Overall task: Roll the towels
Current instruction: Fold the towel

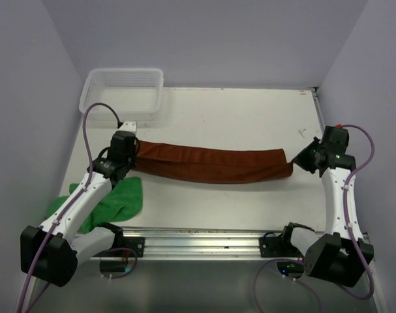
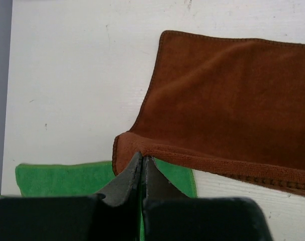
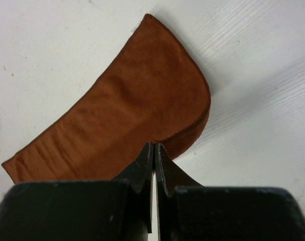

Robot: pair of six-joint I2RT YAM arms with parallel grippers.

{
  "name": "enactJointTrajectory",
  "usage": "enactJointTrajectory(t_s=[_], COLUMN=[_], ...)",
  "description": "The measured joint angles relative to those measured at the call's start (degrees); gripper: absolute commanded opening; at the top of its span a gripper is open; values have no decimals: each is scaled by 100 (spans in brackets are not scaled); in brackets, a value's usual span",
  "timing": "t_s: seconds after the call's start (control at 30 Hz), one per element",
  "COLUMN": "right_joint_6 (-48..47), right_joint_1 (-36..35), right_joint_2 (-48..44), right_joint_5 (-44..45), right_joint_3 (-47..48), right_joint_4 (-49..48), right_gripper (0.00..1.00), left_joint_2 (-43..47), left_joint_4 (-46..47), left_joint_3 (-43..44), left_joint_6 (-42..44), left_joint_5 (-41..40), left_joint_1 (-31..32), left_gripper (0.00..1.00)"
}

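Note:
The rust-brown towel (image 1: 214, 164) stretches in a long folded band across the table between both arms. My left gripper (image 1: 134, 151) is shut on its left end, pinching the hem (image 2: 142, 150). On the other side my right gripper (image 1: 297, 162) is shut on the right end (image 3: 155, 144), where the cloth folds over. The brown towel (image 2: 227, 100) sags toward the table, and its right part (image 3: 122, 110) hangs as a curved flap. The bright green towel (image 1: 113, 203) lies crumpled under the left arm, and shows below the left fingers (image 2: 57, 178).
A white mesh basket (image 1: 122, 91) stands at the back left corner. A metal rail (image 1: 198, 238) runs along the near edge between the arm bases. Grey walls close in the table on the left, back and right.

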State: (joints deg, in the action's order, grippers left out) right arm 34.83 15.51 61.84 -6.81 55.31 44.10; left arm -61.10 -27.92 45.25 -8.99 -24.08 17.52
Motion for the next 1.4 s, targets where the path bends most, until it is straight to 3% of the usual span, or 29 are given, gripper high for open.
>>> enactJointTrajectory(t_s=[0.47, 1.4], right_joint_6=[17, 92], right_joint_1=[0, -2], right_joint_2=[-197, 575], right_joint_5=[553, 758], right_joint_3=[-1060, -1432], right_joint_4=[-179, -1222], right_gripper=[0, 0], left_joint_2=[-997, -2997], left_joint_4=[-37, -201], left_joint_3=[15, 1198], left_joint_6=[-144, -22], left_joint_5=[-175, -511], left_joint_1=[201, 210], left_gripper=[0, 0])
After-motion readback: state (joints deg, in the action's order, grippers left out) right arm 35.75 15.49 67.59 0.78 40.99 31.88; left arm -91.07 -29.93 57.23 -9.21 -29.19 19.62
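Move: Both grippers already hold the brown towel by opposite ends. Its laying spot on the bare table lies about 11 cm below and 4 cm ahead of the left hand, and some 13 cm below the right hand, 1 cm back and 2 cm to its right. The towel's far edge rests on the table roughly 10 cm ahead of either hand. From the left hand, the green towel's middle is about 12 cm back and 11 cm left. Lower both grippers together towards the table with the fingers shut on the brown towel's ends. Sink the left about 7 cm, then ease it 4 cm forward, tipping its fingers nearly 20 degrees steeper; take the right down some 9 cm, drawing it slightly back before easing forward, drifting right and tipping steeper. ##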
